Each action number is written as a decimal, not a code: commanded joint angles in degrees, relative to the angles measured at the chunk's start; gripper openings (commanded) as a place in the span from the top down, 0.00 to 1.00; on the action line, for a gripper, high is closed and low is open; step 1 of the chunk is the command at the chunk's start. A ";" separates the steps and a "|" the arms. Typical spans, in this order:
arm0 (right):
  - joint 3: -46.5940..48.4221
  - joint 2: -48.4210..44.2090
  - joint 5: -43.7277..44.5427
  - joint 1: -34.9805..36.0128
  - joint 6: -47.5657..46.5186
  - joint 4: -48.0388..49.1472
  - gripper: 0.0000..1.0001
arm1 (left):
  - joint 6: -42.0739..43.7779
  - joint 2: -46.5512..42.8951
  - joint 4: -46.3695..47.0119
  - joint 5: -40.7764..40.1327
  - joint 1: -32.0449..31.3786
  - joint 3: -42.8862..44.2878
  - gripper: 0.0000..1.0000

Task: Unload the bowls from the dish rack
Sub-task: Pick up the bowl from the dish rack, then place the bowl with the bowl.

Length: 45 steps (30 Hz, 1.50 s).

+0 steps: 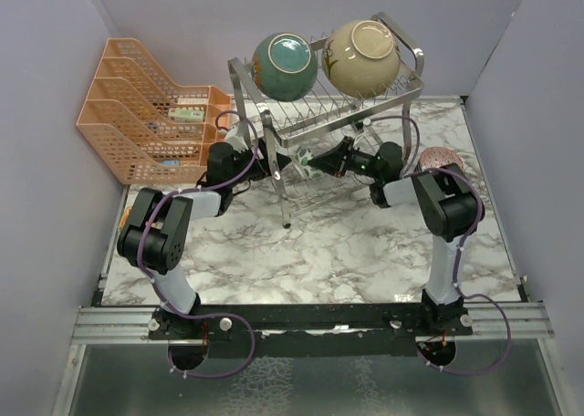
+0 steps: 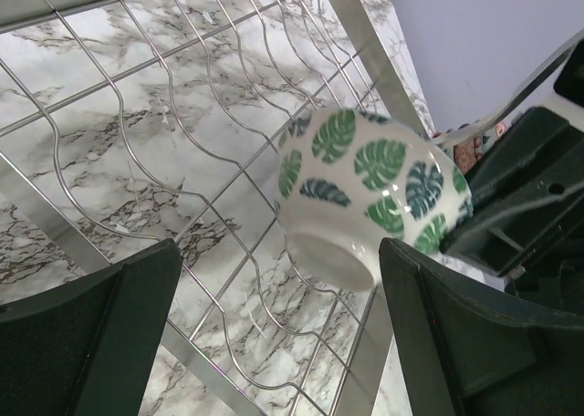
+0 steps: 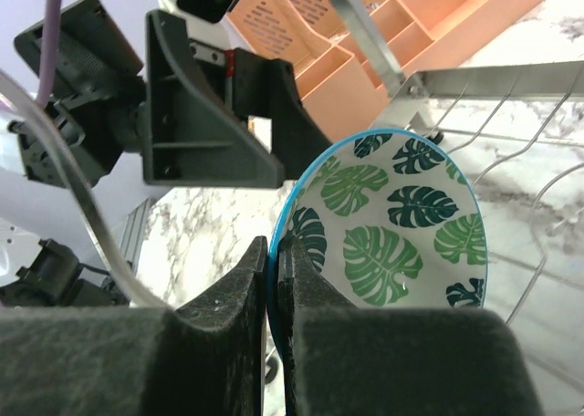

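Note:
On the top tier of the dish rack (image 1: 239,78) a teal bowl (image 1: 285,66) and a cream bowl (image 1: 362,56) lean side by side. Both arms reach in at the lower tier. My right gripper (image 3: 274,252) is shut on the blue rim of a small white bowl with green leaf prints (image 3: 401,224), one finger inside and one outside. From the other side, my left gripper (image 2: 278,261) stands wide open. The leaf bowl (image 2: 374,188) shows its foot just ahead of the open jaws, close to the right-hand finger (image 2: 429,316). Rack wires (image 2: 182,142) run beneath.
An orange plastic mesh organizer (image 1: 146,115) stands at the back left, close to the left arm. A small reddish patterned bowl (image 1: 441,158) sits on the marble table (image 1: 319,252) at the right. Rack legs (image 1: 286,211) flank both grippers. Walls close in on three sides.

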 commanded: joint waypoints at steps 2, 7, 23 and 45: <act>-6.91 -7.54 -1.55 0.81 -1.78 6.54 0.99 | 0.12 1.00 -8.73 -1.63 0.64 -2.95 0.05; -13.96 -12.99 -1.62 0.80 -4.32 6.12 0.99 | 0.04 1.13 -8.58 -1.57 0.68 -2.96 0.05; -13.89 -49.91 29.15 0.73 -39.59 -61.56 0.99 | 0.82 1.63 -9.48 -2.00 0.63 -2.78 0.05; 2.10 -51.60 79.22 0.69 -51.57 -86.28 0.99 | 0.94 1.99 -9.13 -2.04 0.66 -2.94 0.05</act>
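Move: The right hand, already holding the leaf bowl by its rim, is bound for the bowl stack about 31 cm to its right, 3 cm ahead and 8 cm lower. The rack's near left leg stands some 10 cm left and 4 cm back, its near right leg about 18 cm right and 3 cm ahead. From the left hand the bowl stack lies roughly 41 cm right, 3 cm ahead and 6 cm lower. Still pinching the leaf bowl, right hand backs 9 cm, then rises, swinging about 20 cm right towards the stack. ##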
